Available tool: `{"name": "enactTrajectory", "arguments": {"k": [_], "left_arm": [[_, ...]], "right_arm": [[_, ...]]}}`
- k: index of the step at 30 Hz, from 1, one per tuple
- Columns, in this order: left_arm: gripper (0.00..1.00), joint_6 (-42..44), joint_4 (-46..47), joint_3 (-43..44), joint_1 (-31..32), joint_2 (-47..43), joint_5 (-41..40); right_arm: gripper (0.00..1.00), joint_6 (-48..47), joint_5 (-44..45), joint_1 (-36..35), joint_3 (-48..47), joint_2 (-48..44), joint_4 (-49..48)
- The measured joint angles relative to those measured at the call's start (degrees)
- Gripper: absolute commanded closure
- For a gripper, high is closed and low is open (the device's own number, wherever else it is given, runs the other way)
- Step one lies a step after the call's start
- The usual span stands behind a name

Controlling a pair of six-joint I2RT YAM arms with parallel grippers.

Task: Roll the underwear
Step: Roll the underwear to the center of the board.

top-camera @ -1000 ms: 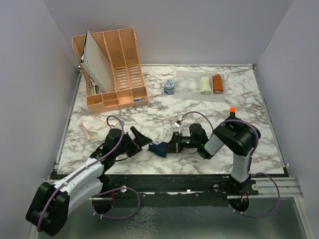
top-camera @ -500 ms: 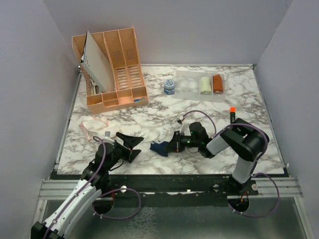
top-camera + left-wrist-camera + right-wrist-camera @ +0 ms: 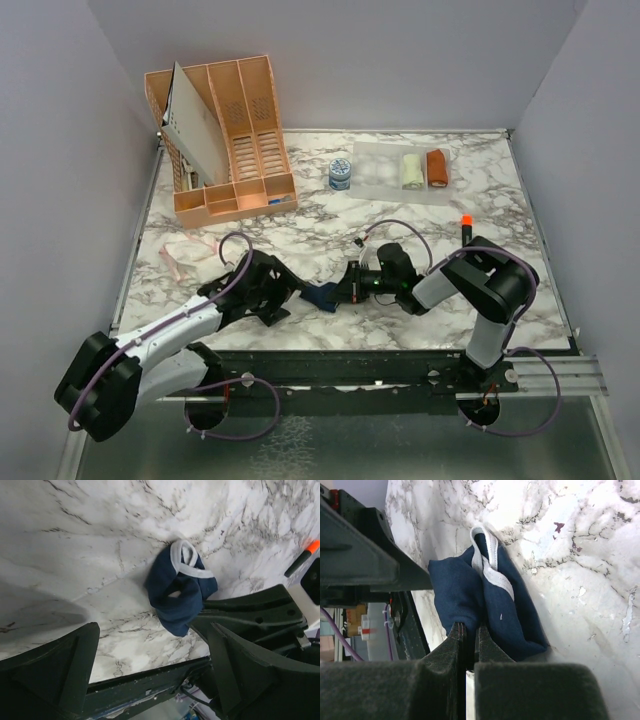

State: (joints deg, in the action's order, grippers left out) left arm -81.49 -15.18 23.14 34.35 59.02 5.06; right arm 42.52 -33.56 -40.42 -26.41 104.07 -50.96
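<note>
The navy blue underwear [image 3: 318, 295] lies bunched near the table's front edge, its white waistband showing in both wrist views [image 3: 180, 592] [image 3: 485, 597]. My right gripper [image 3: 338, 290] [image 3: 468, 630] is shut on a fold of it, low on the table and pointing left. My left gripper [image 3: 284, 298] [image 3: 150, 680] is open just left of the bundle, its fingers [image 3: 55, 672] spread wide with nothing between them; the cloth sits just beyond its tips. The whitish-pink underwear [image 3: 185, 255] lies flat at the left side.
An orange divided organizer [image 3: 225, 140] stands at the back left. A small blue-white jar [image 3: 340, 175] sits mid-back. Cream [image 3: 411, 170] and rust-orange [image 3: 437, 167] cloth rolls rest on a clear mat. An orange-tipped marker [image 3: 465, 228] lies right. The table's front edge [image 3: 150, 672] runs under the left gripper.
My left gripper pulled back toward the near left, then came back right to the navy bundle, still open. The right gripper stayed shut on the navy underwear.
</note>
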Motion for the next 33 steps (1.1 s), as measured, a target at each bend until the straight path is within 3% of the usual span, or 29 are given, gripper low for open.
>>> {"name": "enactTrajectory", "arguments": {"k": [6,10,18,22,25,27,30,32,33], "left_arm": [[0.18,-2.62,1.49,0.48,4.15,0.48,-1.95],[0.33,-3.91,3.23,0.48,5.31,3.13,-2.78],[0.38,-6.58,11.02,1.05,6.36,10.86,-5.14],[0.64,-7.28,14.56,1.81,6.67,14.08,-6.25],[0.78,-7.67,15.76,1.38,6.67,15.47,-7.43],[0.79,-7.5,16.37,1.29,6.67,15.98,-7.76],[0.8,-7.32,17.49,1.29,6.78,16.85,-8.04],[0.81,-7.19,17.99,1.33,6.84,17.14,-8.13],[0.81,-7.1,18.1,1.49,6.93,17.35,-8.2]], "right_arm": [[0.99,0.94,0.22,0.0,-0.35,0.68,-0.52],[0.99,1.42,0.22,0.0,-0.35,1.14,-1.33],[0.97,2.34,0.26,0.04,0.17,1.95,-3.65],[0.94,2.54,0.24,0.04,0.35,2.21,-4.42],[0.87,2.84,0.24,0.04,0.48,2.45,-5.11],[0.79,2.89,0.22,0.04,0.55,2.45,-5.46],[0.59,1.57,0.24,0.04,0.74,2.05,-5.77],[0.52,-0.66,0.22,0.04,1.25,0.72,-5.53],[0.43,-2.6,0.35,0.02,1.53,-0.72,-4.79]]}}
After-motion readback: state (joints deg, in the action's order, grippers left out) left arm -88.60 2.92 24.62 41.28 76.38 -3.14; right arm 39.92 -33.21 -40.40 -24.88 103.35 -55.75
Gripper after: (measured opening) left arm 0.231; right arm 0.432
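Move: The rolled navy underwear lies just to the right of the open left hand, its middle about 6 cm right, 1 cm ahead and some 3 cm below. The right hand already pinches it, with that middle roughly 2 cm to the right hand's left, level front to back, and 1 cm below. From the left hand, a pale cloth lies about 23 cm left and 10 cm ahead, and a blue jar some 28 cm ahead and 10 cm right. The underwear roll is taken over by the left hand, which slips rightward and then forward and down onto its left part, some 5 cm in all, closing from wide open until its fingers pinch the fabric with barely any wrist turn. The right hand keeps its pinch almost in place, then at the end opens to nearly half and starts up by about 1 cm. ##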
